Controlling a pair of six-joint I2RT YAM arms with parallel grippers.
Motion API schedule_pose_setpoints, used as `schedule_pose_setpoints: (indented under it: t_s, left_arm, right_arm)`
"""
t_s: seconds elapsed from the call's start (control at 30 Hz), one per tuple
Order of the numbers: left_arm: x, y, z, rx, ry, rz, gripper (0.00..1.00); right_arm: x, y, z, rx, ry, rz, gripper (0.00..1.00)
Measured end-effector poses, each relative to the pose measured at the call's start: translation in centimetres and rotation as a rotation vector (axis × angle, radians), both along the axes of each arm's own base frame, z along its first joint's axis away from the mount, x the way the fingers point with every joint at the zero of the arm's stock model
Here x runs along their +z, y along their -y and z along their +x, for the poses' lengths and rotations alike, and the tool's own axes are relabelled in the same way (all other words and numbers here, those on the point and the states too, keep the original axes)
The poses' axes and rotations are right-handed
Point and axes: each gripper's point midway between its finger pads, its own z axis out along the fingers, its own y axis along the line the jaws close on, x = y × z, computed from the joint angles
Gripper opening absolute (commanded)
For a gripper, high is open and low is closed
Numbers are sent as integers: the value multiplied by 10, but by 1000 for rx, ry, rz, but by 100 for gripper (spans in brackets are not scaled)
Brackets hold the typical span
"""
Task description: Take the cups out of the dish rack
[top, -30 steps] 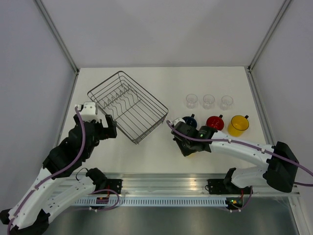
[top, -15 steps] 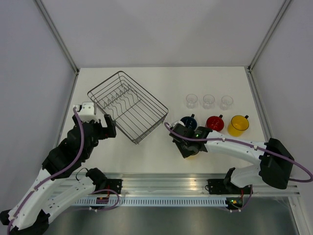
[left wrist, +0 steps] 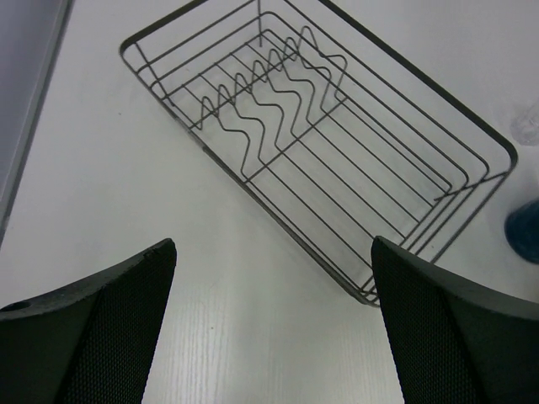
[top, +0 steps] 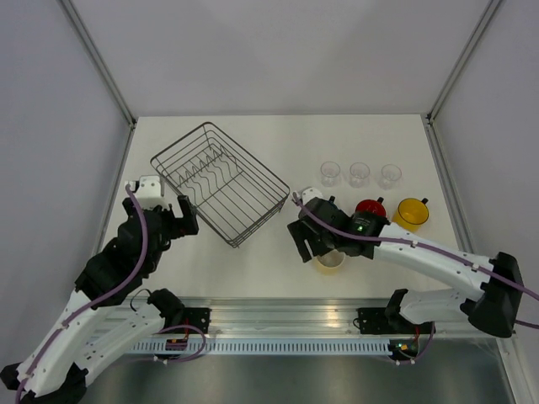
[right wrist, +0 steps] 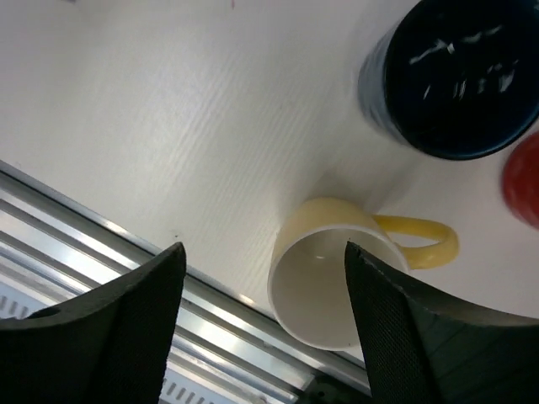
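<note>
The dish rack (top: 221,183) (left wrist: 278,101), a dark wire basket with upright tines, has no cups in it. Beside its near left corner my left gripper (top: 180,215) (left wrist: 274,244) hangs open over bare table. A pale cream-yellow mug (top: 330,262) (right wrist: 324,286) stands upright near the front edge. My right gripper (top: 320,244) (right wrist: 264,252) is open just above it, jaws apart, and the mug stands free by the right finger. The dark blue mug (right wrist: 459,76), red mug (top: 369,208) and orange-yellow mug (top: 410,215) form a row. Three glass tumblers (top: 360,174) stand behind them.
The metal rail of the table's front edge (right wrist: 126,252) runs right beside the cream mug. White walls close in the table on the left, right and back. Part of the blue mug (left wrist: 524,231) shows at the right edge of the left wrist view.
My right gripper has opened and let go of the cream-yellow mug, which now stands on the table near the front edge. The right wrist has shifted back. The left arm has barely moved.
</note>
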Motion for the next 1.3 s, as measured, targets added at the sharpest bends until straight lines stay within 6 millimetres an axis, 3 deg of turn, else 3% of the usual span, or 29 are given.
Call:
schedule_pose_setpoints:
  t_s: [0.17, 0.27, 0.37, 0.6, 0.73, 0.9, 1.03, 1.3]
  left_arm:
    - [1, -31, 6, 148, 16, -13, 100]
    - [5, -55, 8, 256, 47, -39, 100]
    - [9, -66, 7, 302, 77, -58, 100]
    - [9, -62, 4, 245, 108, -39, 100]
    - [10, -58, 1, 207, 111, -36, 100]
    - [18, -49, -8, 133, 111, -39, 100]
    - [30, -49, -22, 99, 129, -48, 100]
    - [45, -57, -55, 70, 194, -55, 100]
  right_arm:
    - [70, 2, 35, -83, 247, 134, 98]
    - [109, 27, 59, -204, 437, 166, 98]
    - [142, 56, 71, -310, 600, 174, 98]
    - [191, 120, 57, -451, 780, 228, 98]
    - [199, 145, 42, -469, 804, 244, 98]
    - [189, 168, 28, -470, 787, 202, 98]
    - [184, 184, 16, -469, 770, 193, 98]
    - [198, 203, 2, -480, 783, 229, 98]
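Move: The cream cup, already set down, stands about 5 cm to the right of the right hand, about level with it in reach, its middle some 9 cm below. The blue cup is roughly 10 cm ahead and 3 cm right, the red one equally far out and 14 cm right, the yellow one some 24 cm right. From the left hand, the cream cup lies about 32 cm right, 4 cm back and well below. The cream cup is left behind as the empty right hand, already clear of it, climbs and swings right, about 20 cm each, bowing forward and then back to end high between the red and yellow cups' lines. Its fingers open the last bit while the wrist tips up some 45 degrees and turns clockwise. The empty left hand swings about 6 cm left, then draws back and up. ##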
